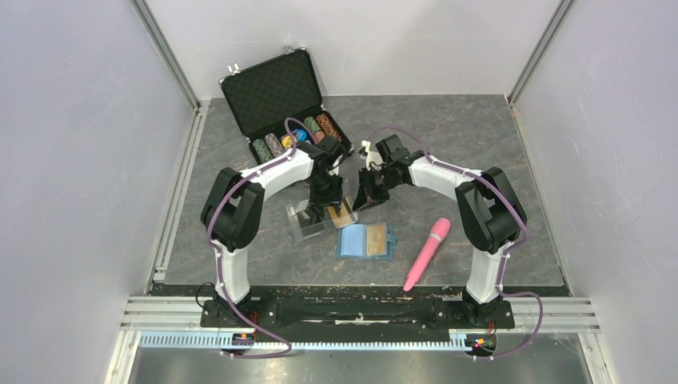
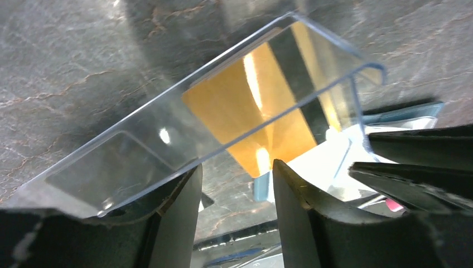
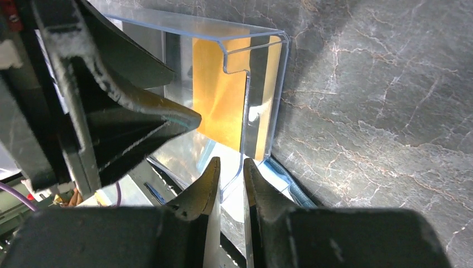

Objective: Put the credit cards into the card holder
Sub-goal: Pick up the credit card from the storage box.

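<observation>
A gold-orange credit card (image 2: pixel 245 111) with a dark stripe lies inside a clear plastic box (image 2: pixel 139 145), seen through its walls. My right gripper (image 3: pixel 231 165) is shut on that clear box's thin wall (image 3: pixel 262 67), with the credit card (image 3: pixel 217 95) just beyond its tips. My left gripper (image 2: pixel 237 184) stands open at the box's near edge with nothing between its fingers. In the top view both grippers (image 1: pixel 318 208) (image 1: pixel 361 200) meet over the box (image 1: pixel 342 213). The teal card holder (image 1: pixel 353 240) lies open just in front, a gold card (image 1: pixel 376 238) in its right half.
The open black chip briefcase (image 1: pixel 280 104) stands behind the arms. A pink cylindrical object (image 1: pixel 428 253) lies to the right of the card holder. Grey walls bound both sides.
</observation>
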Controlling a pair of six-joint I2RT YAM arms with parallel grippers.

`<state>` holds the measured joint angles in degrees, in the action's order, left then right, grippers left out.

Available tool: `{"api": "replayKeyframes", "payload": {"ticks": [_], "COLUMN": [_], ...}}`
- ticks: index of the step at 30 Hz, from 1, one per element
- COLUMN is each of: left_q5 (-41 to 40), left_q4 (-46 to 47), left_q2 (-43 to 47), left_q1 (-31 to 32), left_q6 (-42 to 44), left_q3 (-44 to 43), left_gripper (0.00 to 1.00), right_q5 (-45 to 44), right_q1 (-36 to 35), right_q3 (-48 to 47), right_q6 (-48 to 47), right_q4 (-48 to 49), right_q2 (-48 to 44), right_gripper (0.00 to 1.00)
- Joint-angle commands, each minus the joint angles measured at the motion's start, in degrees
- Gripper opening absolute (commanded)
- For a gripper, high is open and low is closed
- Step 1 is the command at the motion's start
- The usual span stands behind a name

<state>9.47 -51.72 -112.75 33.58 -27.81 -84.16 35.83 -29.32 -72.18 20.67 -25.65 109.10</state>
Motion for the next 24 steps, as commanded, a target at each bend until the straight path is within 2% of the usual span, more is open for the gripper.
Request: {"api": "replayKeyframes", "payload": {"ticks": [1,4,11,15,20,24], "left_q5": [-1.60,-0.31,2.65,3.61,1.46,4.01], "left_q4": [4.22,5.23,2.05,0.52,0.08,3.99], "left_q2": [0.50,-1.35,-9.67,-11.99,-9.07,-6.94], "left_q1": [-3.12,-4.34,-4.56,-4.52,-4.71,-4.88], "left_q6": [-0.22,1.45,4.60,5.00,4.99,3.12], "left_q3": [3.04,0.91,-12.28,-15.92,-12.75,-6.83], "left_gripper": [0.56,0.56,0.55,0.55,0.60,0.61], "right_q5": [4.97,4.59,3.95,1.92,-0.61,-0.88], "right_q1": [-0.56,-0.52,-0.54,-0.15,0.94,1.39], "right_q3": [1.12,1.34,3.43,3.71,3.97,4.33], "right_q6": [0.78,0.80,2.22,2.32,1.78,1.30], "right_q4": [2.11,2.89,5.44,5.87,5.68,5.57], "right_q2": [-4.33,-4.33,-5.56,-5.56,-5.65,-5.18], "right_gripper": [0.09,0.15,0.26,0.35,0.47,0.48]}}
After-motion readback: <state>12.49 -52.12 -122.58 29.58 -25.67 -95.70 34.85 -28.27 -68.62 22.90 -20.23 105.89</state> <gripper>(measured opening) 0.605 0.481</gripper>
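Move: The gold credit cards lie in the right half of the clear storage box, roughly 4 cm to the left hand's right, 1 cm ahead of it and 4 cm below. The black cards are about 4 cm left and 2 cm back from that hand, the poker case's handle some 10 cm ahead, and the card holder about 11 cm right and 8 cm back. From the right hand, shut on the box's right end, the gold cards sit about 4 cm left, 1 cm ahead and 5 cm lower. With its fingers staying roughly half open at the near wall of the storage box, the left hand sways about 1 cm to its left, then pushes the box forward some 6 cm towards the poker case, drifting right on the way and easing back slightly at the end. The right hand, still pinching the wall at the box's right end at first, keeps nearly in place, rising about 1 cm, and opens its fingers to about half, letting go of that wall. ##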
